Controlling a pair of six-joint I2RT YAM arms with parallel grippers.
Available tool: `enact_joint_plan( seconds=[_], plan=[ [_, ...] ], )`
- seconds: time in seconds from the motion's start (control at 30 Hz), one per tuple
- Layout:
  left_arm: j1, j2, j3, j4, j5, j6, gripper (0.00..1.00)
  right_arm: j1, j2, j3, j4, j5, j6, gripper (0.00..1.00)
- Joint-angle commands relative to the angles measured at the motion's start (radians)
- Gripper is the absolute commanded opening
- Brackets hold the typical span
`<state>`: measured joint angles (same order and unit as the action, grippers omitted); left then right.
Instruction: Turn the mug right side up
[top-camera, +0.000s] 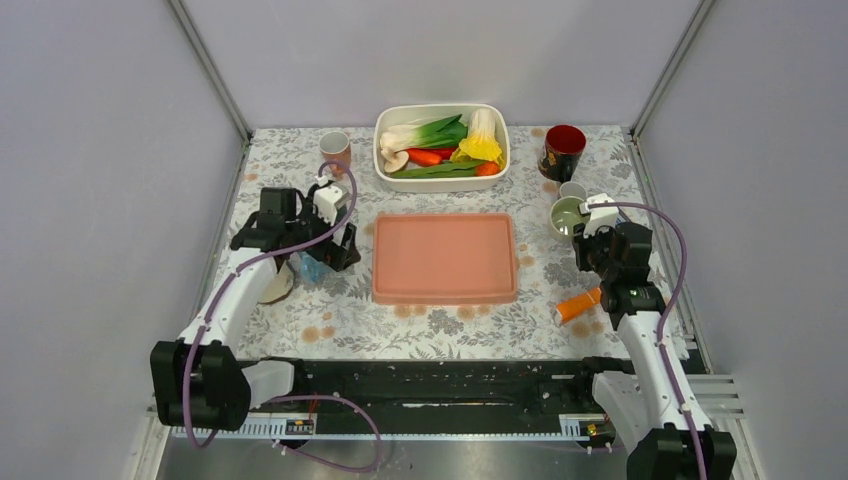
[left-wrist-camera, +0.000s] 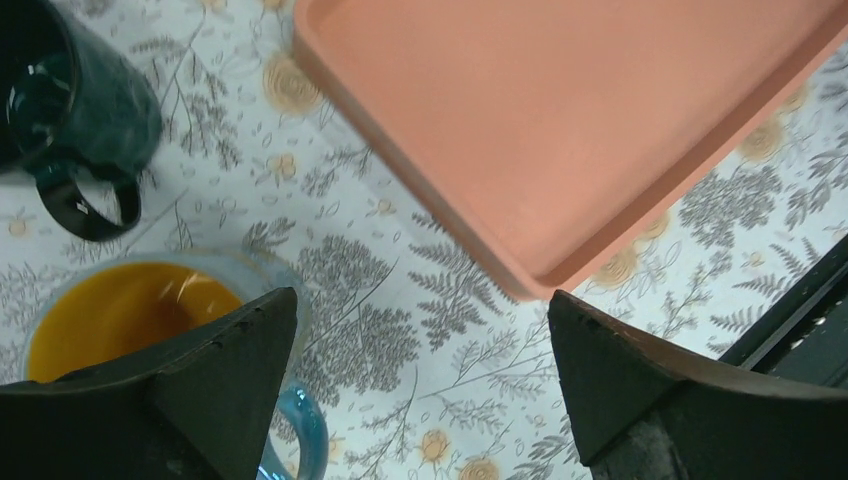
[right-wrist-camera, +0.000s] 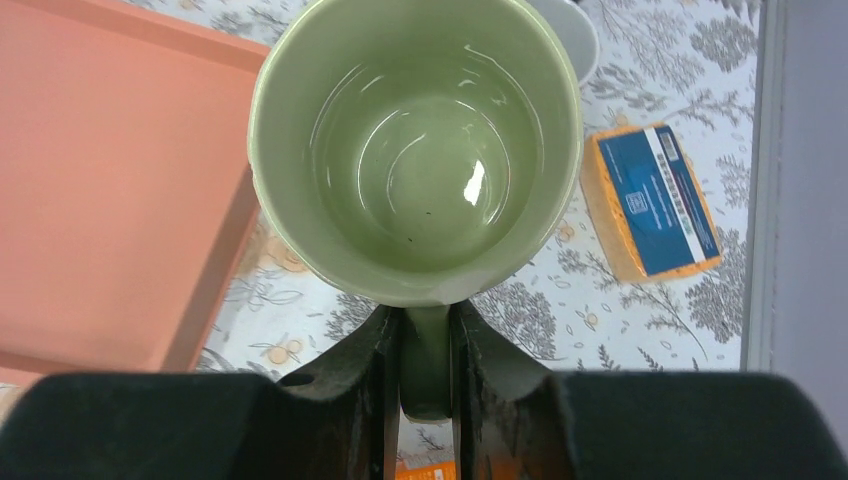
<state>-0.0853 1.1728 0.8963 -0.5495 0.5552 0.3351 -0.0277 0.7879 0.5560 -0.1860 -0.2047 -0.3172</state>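
Note:
A pale green mug (right-wrist-camera: 415, 150) is held up over the right of the table, its mouth facing up in the top view (top-camera: 566, 216). My right gripper (right-wrist-camera: 427, 320) is shut on the mug's handle (right-wrist-camera: 428, 365), a finger on each side, and sits just in front of the mug in the top view (top-camera: 592, 234). The mug is empty inside. My left gripper (left-wrist-camera: 420, 340) is open and empty above the patterned cloth, left of the pink tray (top-camera: 335, 250). A blue glass mug with an orange inside (left-wrist-camera: 120, 310) lies just under its left finger.
A pink tray (top-camera: 445, 258) fills the middle. A white dish of vegetables (top-camera: 385, 150), a red mug (top-camera: 562, 150) and a small cup (top-camera: 335, 148) stand at the back. A dark teal mug (left-wrist-camera: 70, 100), an orange-and-blue sponge (right-wrist-camera: 650, 200) and an orange item (top-camera: 578, 304) lie nearby.

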Motion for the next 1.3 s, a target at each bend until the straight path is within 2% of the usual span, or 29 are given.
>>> enact_joint_plan(
  seconds=[0.0, 0.53, 0.87, 1.27],
  plan=[
    [0.048, 0.022, -0.02, -0.031, 0.0, 0.096, 0.99, -0.05, 0.027, 0.005, 0.118, -0.055, -0.065, 0.0],
    [0.123, -0.048, -0.098, 0.012, 0.044, 0.125, 0.99, -0.219, 0.183, -0.036, 0.142, -0.22, -0.134, 0.0],
    [0.134, -0.035, -0.099, 0.017, 0.059, 0.117, 0.99, -0.234, 0.223, -0.045, 0.132, -0.243, -0.18, 0.0],
    [0.144, -0.03, -0.098, 0.018, 0.068, 0.117, 0.99, -0.261, 0.331, 0.016, 0.015, -0.277, -0.256, 0.0]
  ],
)
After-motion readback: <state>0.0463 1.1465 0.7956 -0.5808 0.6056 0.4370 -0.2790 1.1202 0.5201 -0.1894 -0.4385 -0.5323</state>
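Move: The green mug, already mouth up and pinched by its handle in the right hand, is bound for a bare spot of table about 5 cm ahead of that hand, 2 cm to its right and some 14 cm below. Beyond that spot by about 11 cm stands a pink mug; the sponge lies 9 cm beyond and 13 cm to the right of the spot, and the orange tube 11 cm nearer the robot and 4 cm right of it. From the left hand the spot is roughly 57 cm right and 6 cm ahead. The green mug is lowered about 10 cm towards the bare table by the right hand, which shifts some 4 cm right on the way and tips its fingers further down to level the mug, keeping its pinch on the handle. The open left hand sinks and eases left by a few centimetres, nearer the blue mug, then stays there. ##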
